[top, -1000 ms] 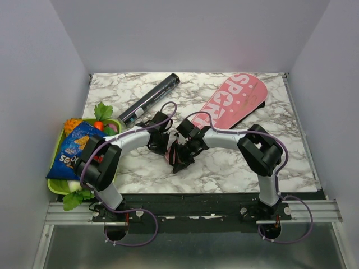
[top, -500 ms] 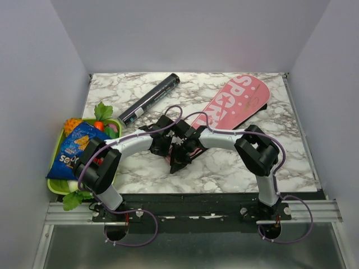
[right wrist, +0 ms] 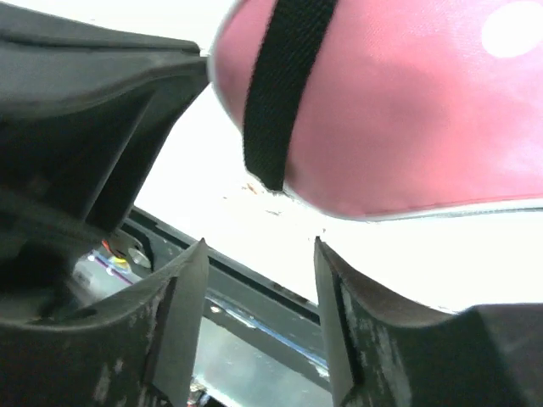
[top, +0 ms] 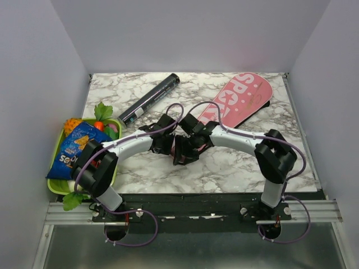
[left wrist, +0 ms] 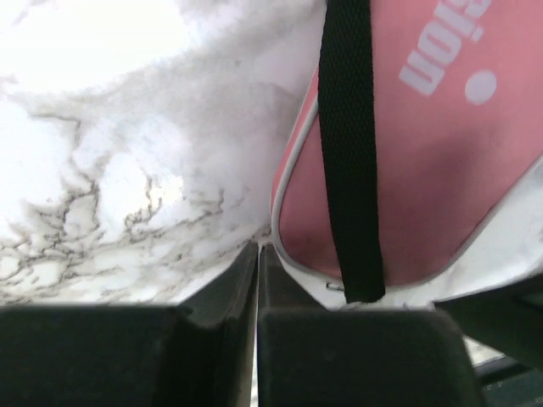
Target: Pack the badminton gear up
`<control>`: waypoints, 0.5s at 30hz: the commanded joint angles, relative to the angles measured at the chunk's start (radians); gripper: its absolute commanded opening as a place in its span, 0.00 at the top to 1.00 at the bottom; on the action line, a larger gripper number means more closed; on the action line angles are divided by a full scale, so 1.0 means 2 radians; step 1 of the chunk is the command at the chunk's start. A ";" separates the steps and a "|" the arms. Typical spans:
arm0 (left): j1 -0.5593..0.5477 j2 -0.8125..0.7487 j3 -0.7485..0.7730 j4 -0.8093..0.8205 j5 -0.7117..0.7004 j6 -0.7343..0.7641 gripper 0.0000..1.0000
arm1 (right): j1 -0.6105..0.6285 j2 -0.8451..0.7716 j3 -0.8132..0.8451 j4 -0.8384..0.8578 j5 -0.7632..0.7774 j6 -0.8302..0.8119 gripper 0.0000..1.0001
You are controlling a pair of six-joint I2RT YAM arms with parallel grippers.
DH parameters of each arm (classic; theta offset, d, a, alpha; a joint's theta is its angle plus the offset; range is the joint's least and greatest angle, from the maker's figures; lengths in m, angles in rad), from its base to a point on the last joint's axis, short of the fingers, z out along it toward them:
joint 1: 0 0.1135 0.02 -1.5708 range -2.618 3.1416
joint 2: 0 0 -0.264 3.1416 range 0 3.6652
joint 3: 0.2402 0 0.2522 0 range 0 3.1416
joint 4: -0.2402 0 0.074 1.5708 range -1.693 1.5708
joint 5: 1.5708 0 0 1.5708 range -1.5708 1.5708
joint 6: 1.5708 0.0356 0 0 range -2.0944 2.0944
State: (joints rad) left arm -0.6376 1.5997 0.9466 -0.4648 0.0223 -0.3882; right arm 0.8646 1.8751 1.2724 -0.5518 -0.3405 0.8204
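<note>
The pink racket-shaped bag (top: 241, 100) lettered "SPORT" lies slanted at the far right of the marble table. Its narrow end reaches down to where both grippers meet. The long black tube (top: 148, 100) lies to its left. My left gripper (left wrist: 258, 248) is shut, with nothing visible between its jaws. Its tips sit just left of the white-piped end of the bag (left wrist: 424, 161), by the black strap (left wrist: 348, 144). My right gripper (right wrist: 259, 246) stands open and empty just below that same end of the bag (right wrist: 399, 127). In the top view the left gripper (top: 170, 147) and right gripper (top: 182, 156) nearly touch.
A green tray (top: 54, 186) of toy fruit sits at the left edge with a blue snack packet (top: 73, 151) on it. White walls close in three sides. The table's dark front rail (right wrist: 254, 292) runs just beyond my right fingertips.
My right gripper has opened, and its elbow has swung out to the right. The bag has slid a little toward the far right. The left gripper stays shut.
</note>
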 commanded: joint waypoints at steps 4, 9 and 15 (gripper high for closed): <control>-0.012 -0.054 0.016 -0.005 -0.052 0.017 0.80 | 0.002 -0.117 0.020 -0.023 0.115 -0.116 0.27; -0.011 -0.083 0.061 -0.025 -0.091 0.034 0.71 | 0.000 -0.186 0.034 -0.050 0.168 -0.164 0.26; -0.011 -0.117 0.102 -0.025 -0.111 0.033 0.58 | -0.002 -0.233 0.062 -0.086 0.277 -0.215 0.01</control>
State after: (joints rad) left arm -0.6567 1.4216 1.0874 -0.5060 -0.1345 -0.3367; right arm 0.8619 1.4643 1.3525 -0.6456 -0.0078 0.4934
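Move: The black strap at the racket bag's narrow end lies about 3 cm right of the left hand, level with it, and 2 cm below. From the right hand it is some 4 cm ahead, 1 cm left and 3 cm below. The bag's middle is roughly 11 cm ahead and 20 cm right of the left hand; the black tube is about 20 cm ahead and 8 cm left of the left hand. Both hands open and rise forward from the strap, left about 10 cm, right 15, fingertips tilting forward. ##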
